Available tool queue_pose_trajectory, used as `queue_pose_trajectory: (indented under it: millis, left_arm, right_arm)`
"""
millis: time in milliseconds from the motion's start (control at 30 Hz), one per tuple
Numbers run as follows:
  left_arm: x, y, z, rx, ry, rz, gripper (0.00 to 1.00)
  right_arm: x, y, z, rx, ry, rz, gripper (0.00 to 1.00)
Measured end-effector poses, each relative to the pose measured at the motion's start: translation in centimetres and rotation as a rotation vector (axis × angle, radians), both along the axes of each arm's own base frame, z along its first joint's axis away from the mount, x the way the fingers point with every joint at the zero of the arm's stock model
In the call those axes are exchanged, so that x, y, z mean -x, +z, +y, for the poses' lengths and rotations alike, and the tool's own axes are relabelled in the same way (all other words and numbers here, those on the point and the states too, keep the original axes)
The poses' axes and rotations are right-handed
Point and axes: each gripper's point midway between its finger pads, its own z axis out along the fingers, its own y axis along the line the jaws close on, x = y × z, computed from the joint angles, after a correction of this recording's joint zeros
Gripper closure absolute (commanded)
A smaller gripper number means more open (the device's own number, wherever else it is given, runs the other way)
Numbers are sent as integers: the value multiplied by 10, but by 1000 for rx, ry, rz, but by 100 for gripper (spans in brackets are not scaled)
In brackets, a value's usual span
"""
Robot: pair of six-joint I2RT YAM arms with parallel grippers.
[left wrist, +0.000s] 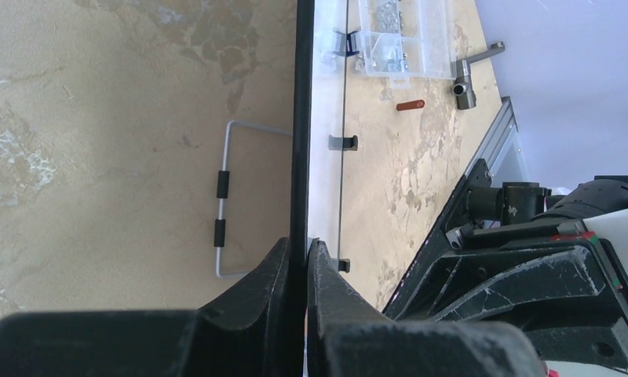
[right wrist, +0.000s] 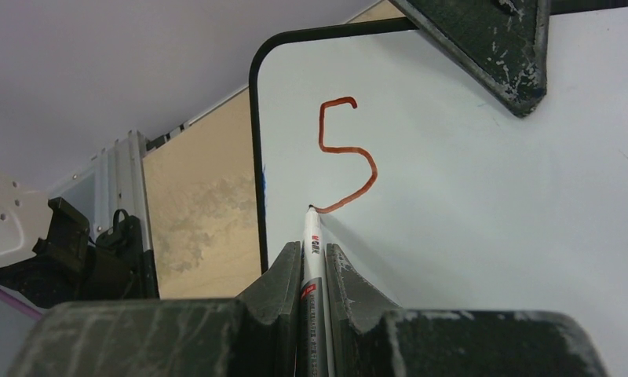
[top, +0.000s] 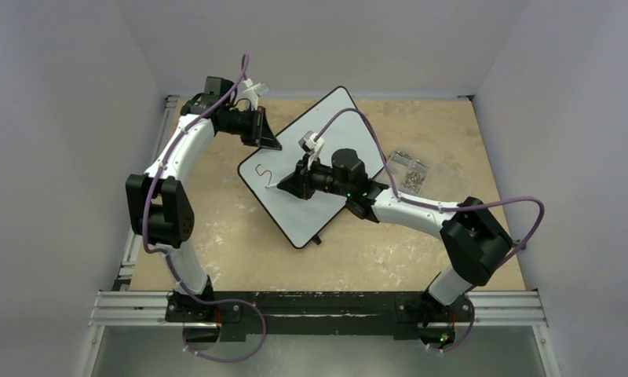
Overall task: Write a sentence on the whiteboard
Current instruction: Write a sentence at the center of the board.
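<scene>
The whiteboard lies slanted at the table's middle. My left gripper is shut on its far-left rim. In the left wrist view the board's black edge runs straight between the closed fingers of that gripper. My right gripper is shut on a slim red-and-white marker, tip touching the board. The sentence is a single reddish-brown S-shaped stroke near the board's corner, also visible from above. The marker's tip rests at the stroke's lower end. One left finger shows at the top.
A clear plastic box of metal bits sits right of the board. A red marker cap and a grey metal fitting lie near it. The board's wire stand sticks out underneath. White walls enclose the table; a rail crosses the near edge.
</scene>
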Motion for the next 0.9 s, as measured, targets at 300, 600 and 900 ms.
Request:
queue_pose_trajectory:
  millis: [300,600,900]
  left_arm:
    - [1,1,-1,2,0,1,100]
    - [3,5,-3,2,0,0,100]
    - [4,5,-3,1,0,1,100]
  right_arm:
    - [-1,14,12,-7,40,1,100]
    - [-2,26,10,-30,32,2,100]
    - [-28,55,-20,-110,-39,-12,100]
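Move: Right gripper holds the marker, its tip at the unfinished lower end of the red S-shaped letter; the letter's middle lies about 4 cm ahead of this hand, 5 cm to its left and 1 cm above. The whiteboard's centre is some 6 cm ahead, 8 cm right and 9 cm lower, and the left gripper about 10 cm ahead and 1 cm left, slightly higher. From the left gripper, the letter is some 6 cm back and 4 cm left. Finish the letter's lower hook with the right hand's marker, drawing left and up the whiteboard by about 2 cm. Then take the tip off the surface and carry the marker up, right and forward roughly 6 cm, to the blank area just right of the letter. Keep the right fingers shut on the marker and the left gripper pinching the board's upper edge. ##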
